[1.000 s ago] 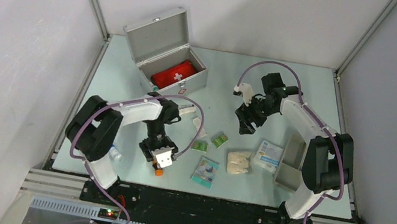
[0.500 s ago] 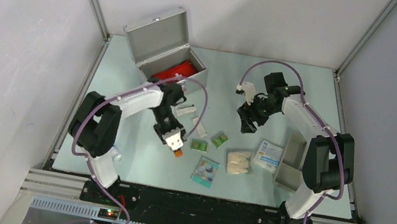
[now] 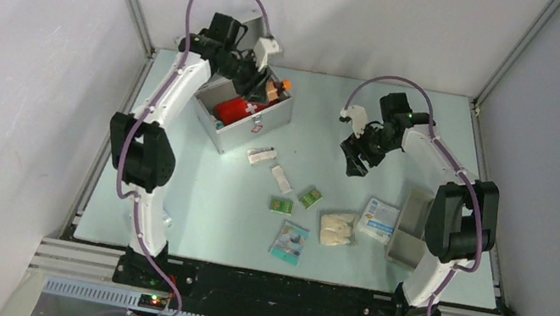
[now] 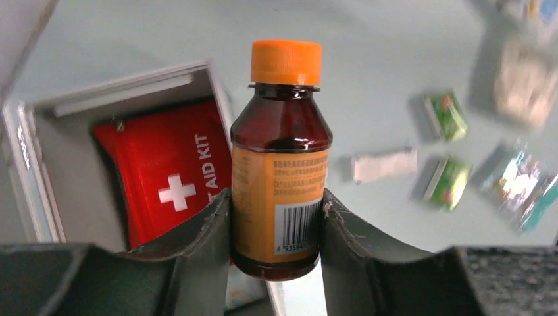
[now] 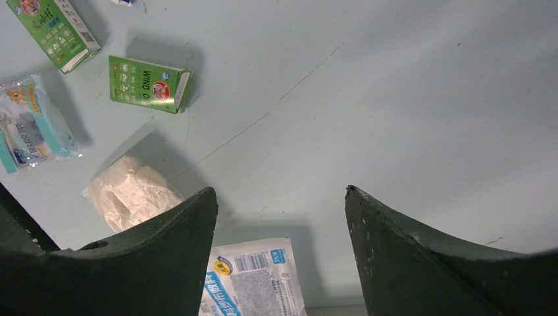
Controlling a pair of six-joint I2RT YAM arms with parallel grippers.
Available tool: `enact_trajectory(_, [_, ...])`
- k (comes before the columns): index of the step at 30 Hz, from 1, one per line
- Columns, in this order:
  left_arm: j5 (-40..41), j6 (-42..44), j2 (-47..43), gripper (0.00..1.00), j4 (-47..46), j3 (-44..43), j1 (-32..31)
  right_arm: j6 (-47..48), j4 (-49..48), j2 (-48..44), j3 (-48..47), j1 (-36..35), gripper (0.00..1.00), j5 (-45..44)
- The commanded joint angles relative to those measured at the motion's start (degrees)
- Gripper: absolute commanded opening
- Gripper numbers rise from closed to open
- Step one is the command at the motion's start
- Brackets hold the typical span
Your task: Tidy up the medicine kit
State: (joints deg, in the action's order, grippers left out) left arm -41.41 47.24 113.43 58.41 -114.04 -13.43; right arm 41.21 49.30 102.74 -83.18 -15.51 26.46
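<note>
The medicine kit (image 3: pixel 254 125) is a silver case at the back left with its lid open; a red first aid pouch (image 3: pixel 237 109) lies inside. My left gripper (image 3: pixel 265 89) hovers over the case's right end, shut on a brown medicine bottle (image 3: pixel 282 86) with an orange cap. In the left wrist view the bottle (image 4: pixel 281 164) stands between the fingers of the left gripper (image 4: pixel 276 197), with the pouch (image 4: pixel 164 178) and the case rim (image 4: pixel 118 92) below. My right gripper (image 3: pixel 358 158) hangs open over bare table at the centre right, and in its own view the right gripper (image 5: pixel 281 191) has nothing between its fingers.
Loose on the table lie a white box (image 3: pixel 262 155), a sachet (image 3: pixel 282 179), two green boxes (image 3: pixel 281 205) (image 3: pixel 310 197), a colourful packet (image 3: pixel 290 242), a cotton bag (image 3: pixel 337 228) and a white-blue packet (image 3: pixel 379 219). A grey tray (image 3: pixel 409 227) stands at the right.
My left arm carried the bottle from the table's near left edge up and back to above the open case. The right gripper drifted slightly back and right, still open.
</note>
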Motion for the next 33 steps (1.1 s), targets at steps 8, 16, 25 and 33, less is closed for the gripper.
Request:
enact_trajectory(8, [33.4,-75.2,-1.5,0.35,-21.5,5.2,3.0,1.3,0.8,2.8,-5.5,0.1,0.74,0.1])
enact_trajectory(16, [43.6,-89.2,-0.8,0.27,-19.2,9.7,1.3,0.9,1.6,3.1,-4.8,0.0,0.74,0.8])
enact_trajectory(25, [52.7,-102.9,-0.9,0.25,-13.0,15.4,1.1,1.1,1.9,3.3,-5.1,-0.3,0.74,0.3])
enact_trajectory(33, [59.4,-98.4,4.1,0.31,-13.1,12.8,1.3,2.1,0.8,1.0,-2.5,-1.7,0.74,-1.4])
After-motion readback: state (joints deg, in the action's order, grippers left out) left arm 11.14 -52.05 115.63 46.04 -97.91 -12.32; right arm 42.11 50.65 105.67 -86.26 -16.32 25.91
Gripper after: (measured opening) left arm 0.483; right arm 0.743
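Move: The left hand holds the orange-capped bottle above the silver case's right part; the free spot in the case's left part lies about 5 cm ahead, 10 cm to its left and 17 cm below. The red first-aid pouch is some 10 cm ahead and 7 cm left, the white bottle about 5 cm ahead and 13 cm left, and a white carton outside the case 2 cm back and 2 cm left. From the right hand the spot is roughly 12 cm ahead, 27 cm left and 7 cm lower. Keeping its grip on the orange-capped bottle, the left hand first swings about 6 cm forward and leftward while spinning counter-clockwise, then sinks into the case's left part, easing back a few centimetres and still drifting left, for some 12 cm down and 10 cm left in all. The wrist turns a good 100 degrees, bringing the fingers from slanting down to the right to pointing nearly straight down, with the bottle between the white bottle's side and the pouch. ##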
